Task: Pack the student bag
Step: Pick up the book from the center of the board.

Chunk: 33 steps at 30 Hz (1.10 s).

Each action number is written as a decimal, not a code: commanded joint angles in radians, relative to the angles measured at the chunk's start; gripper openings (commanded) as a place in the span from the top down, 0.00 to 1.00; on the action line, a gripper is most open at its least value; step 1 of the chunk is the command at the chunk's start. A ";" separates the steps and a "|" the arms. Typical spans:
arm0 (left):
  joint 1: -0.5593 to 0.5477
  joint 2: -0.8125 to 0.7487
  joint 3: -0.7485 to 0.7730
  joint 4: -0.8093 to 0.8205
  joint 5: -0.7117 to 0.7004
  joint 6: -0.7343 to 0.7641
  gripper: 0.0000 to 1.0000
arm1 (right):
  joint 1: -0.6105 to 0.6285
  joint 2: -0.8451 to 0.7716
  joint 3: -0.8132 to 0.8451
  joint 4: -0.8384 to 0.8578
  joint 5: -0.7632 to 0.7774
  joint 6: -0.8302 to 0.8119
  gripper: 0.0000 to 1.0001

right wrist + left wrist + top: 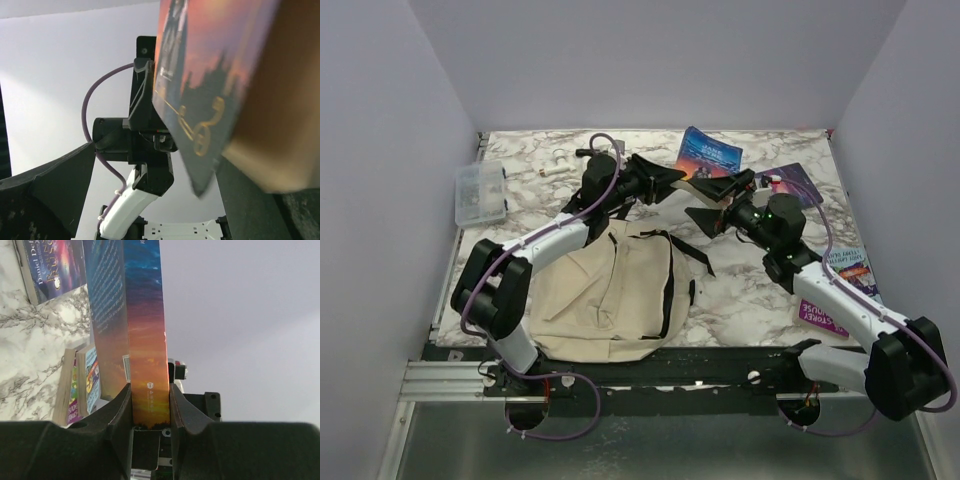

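The student bag [605, 295], a beige canvas backpack with black zippers, lies flat on the table in front of the left arm. A book with an orange and blue cover [147, 340] is raised above the table beyond the bag. My left gripper [150, 400] is shut on its spine. In the top view the left gripper [675, 180] and the right gripper [705, 215] meet at this book [720, 192]. My right gripper [155, 200] is open, and the book's corner [215, 75] sits close to its right finger [270, 210] without being clamped.
A purple book [790, 180] lies at the back of the marble table. More books [848, 270] lie at the right edge. A clear plastic box [480, 193] stands at the back left. Purple walls enclose the table.
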<state>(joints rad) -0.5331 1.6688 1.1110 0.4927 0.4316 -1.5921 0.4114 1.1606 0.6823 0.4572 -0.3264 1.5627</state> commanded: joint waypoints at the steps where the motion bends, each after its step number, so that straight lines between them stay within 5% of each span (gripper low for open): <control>1: -0.006 -0.127 0.009 0.251 -0.029 -0.050 1.00 | 0.024 -0.049 0.024 -0.056 0.114 0.051 0.00; 10: -0.019 -0.200 -0.042 0.281 -0.063 -0.005 1.00 | 0.023 -0.087 0.084 -0.286 0.181 0.156 0.00; 15: -0.020 -0.249 -0.064 0.301 -0.081 0.048 1.00 | 0.024 -0.133 0.046 -0.277 0.223 0.185 0.00; 21: -0.025 -0.322 -0.122 0.309 -0.133 0.086 1.00 | 0.024 -0.150 -0.117 0.028 0.193 0.233 0.00; 25: -0.012 -0.343 -0.139 0.319 -0.083 0.074 1.00 | 0.020 -0.197 -0.121 0.004 0.158 0.075 0.00; 30: -0.007 -0.389 -0.174 0.319 -0.090 0.085 1.00 | 0.012 -0.177 -0.216 0.289 0.081 0.093 0.00; 33: -0.007 -0.390 -0.180 0.321 -0.077 0.078 1.00 | 0.012 -0.151 -0.170 0.312 0.055 0.073 0.00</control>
<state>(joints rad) -0.5446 1.3502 0.9127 0.5827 0.3458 -1.5162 0.4297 0.9821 0.4896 0.6132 -0.2081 1.6749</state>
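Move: The left hand already holds the Jane Eyre book by its spine near the bottom corner; the book's middle is about 7 cm ahead, 6 cm to the right and 2 cm below. From the open, empty right hand it is roughly 9 cm ahead, 1 cm left and 4 cm lower. The bag lies some 14 cm back, 16 cm left and 22 cm below the left hand; the purple book is about 18 cm ahead, 24 cm right and 23 cm below the right hand. Up, back and left goes the left hand, about 7, 5 and 4 cm, tilting the book's far end upward by some 15 degrees while keeping its pinch on the spine. The right hand stays wide open beside the near right corner, shifting roughly 2.5 cm right, then some 3 cm back with a brief dip and rise; its wrist tips down, then levels again. ##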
